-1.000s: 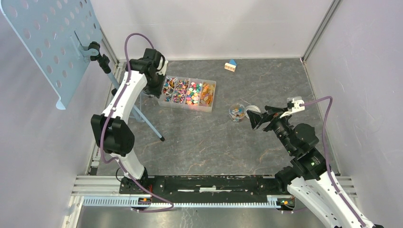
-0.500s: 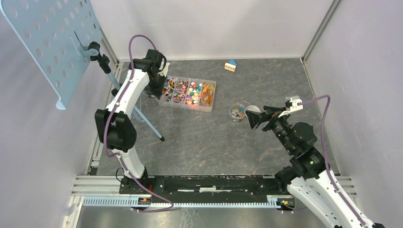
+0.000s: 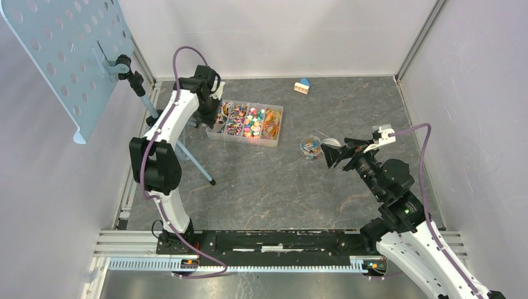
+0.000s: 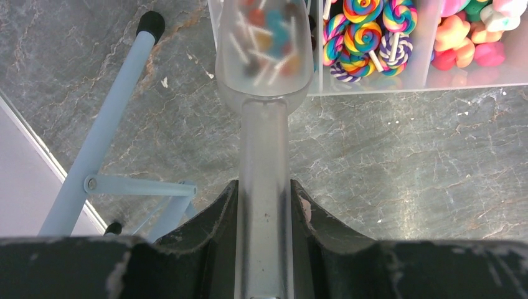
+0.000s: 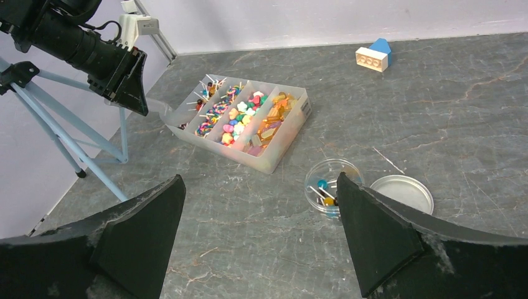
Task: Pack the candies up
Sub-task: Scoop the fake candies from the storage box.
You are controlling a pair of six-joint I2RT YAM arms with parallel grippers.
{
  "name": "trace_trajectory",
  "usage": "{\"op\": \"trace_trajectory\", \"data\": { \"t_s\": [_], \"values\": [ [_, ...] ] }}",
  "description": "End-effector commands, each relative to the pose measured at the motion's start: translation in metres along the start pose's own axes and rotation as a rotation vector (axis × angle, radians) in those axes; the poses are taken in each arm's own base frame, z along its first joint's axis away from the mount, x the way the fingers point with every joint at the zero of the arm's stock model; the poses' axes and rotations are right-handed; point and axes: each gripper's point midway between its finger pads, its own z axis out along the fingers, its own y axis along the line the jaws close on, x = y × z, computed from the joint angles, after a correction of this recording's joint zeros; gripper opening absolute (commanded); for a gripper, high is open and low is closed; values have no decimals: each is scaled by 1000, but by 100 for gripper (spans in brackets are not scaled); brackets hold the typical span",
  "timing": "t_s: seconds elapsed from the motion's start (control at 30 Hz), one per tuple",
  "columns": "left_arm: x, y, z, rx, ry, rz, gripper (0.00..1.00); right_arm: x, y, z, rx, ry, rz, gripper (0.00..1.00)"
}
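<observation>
A clear divided tray (image 3: 276, 129) holds the candies (image 3: 248, 121), sorted into swirl lollipops (image 4: 367, 38), flower shapes (image 4: 464, 47) and amber pieces (image 5: 272, 123). My left gripper (image 4: 263, 187) is shut on the handle of a frosted plastic scoop (image 4: 264, 59). The scoop's bowl lies over the tray's leftmost compartment, and small lollipops show blurred through it. My right gripper (image 5: 259, 177) hangs open above the table beside a small round clear dish (image 5: 333, 185) that holds a few lollipops. Nothing is between its fingers.
The dish's round lid (image 5: 401, 193) lies flat to its right. A blue-roofed toy house (image 3: 302, 85) stands at the back. A pale blue tripod (image 3: 187, 152) carrying a perforated panel (image 3: 62, 56) stands left of the tray, one leg (image 4: 106, 124) close to the scoop.
My left arm has swung its wrist a little to the right towards the tray, its gripper sinking. The right gripper has barely drifted and stays open.
</observation>
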Motion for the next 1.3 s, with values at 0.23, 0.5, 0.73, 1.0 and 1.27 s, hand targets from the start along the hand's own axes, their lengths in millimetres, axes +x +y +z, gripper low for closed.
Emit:
{"op": "trace_trajectory", "data": {
  "t_s": [0.23,0.5,0.73,1.0,1.27],
  "values": [
    [-5,3,24,-7,-43,23,2,-20,7,4,-21,-64,-15,98],
    [5,6,29,-26,-33,24,2,-13,6,7,-24,-55,-4,98],
    [11,7,28,-36,-56,18,2,-12,6,7,-26,-52,-4,98],
    [19,9,28,-49,-81,19,2,-12,6,6,-28,-53,3,98],
    [28,6,35,-43,-105,10,2,-12,7,4,-31,-55,12,98]
  ]
}}
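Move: The left hand grips the scoop with its bowl reaching forward, and the lollipop compartment at the left end of the candy tray lies about 10 cm straight ahead of this hand and 8 cm below. The swirl-lollipop compartment is roughly 6 cm to its right, the tripod foot some 8 cm to its left, both level with it, and the round storage box 30 cm to the right and 1 cm ahead of the hand. From the right hand, the lollipop compartment lies about 24 cm ahead, 31 cm left and 22 cm below. The left hand keeps its hold on the scoop handle and sinks about 5 cm, quickly at first and then easing, so that the bowl comes down over the front rim of the tray close to the lollipops in the left-end compartment. It edges slightly forward at the start, then draws back some 2 cm as it goes on sinking, the wrist nearly unturned and the fingers unchanged on the handle. ##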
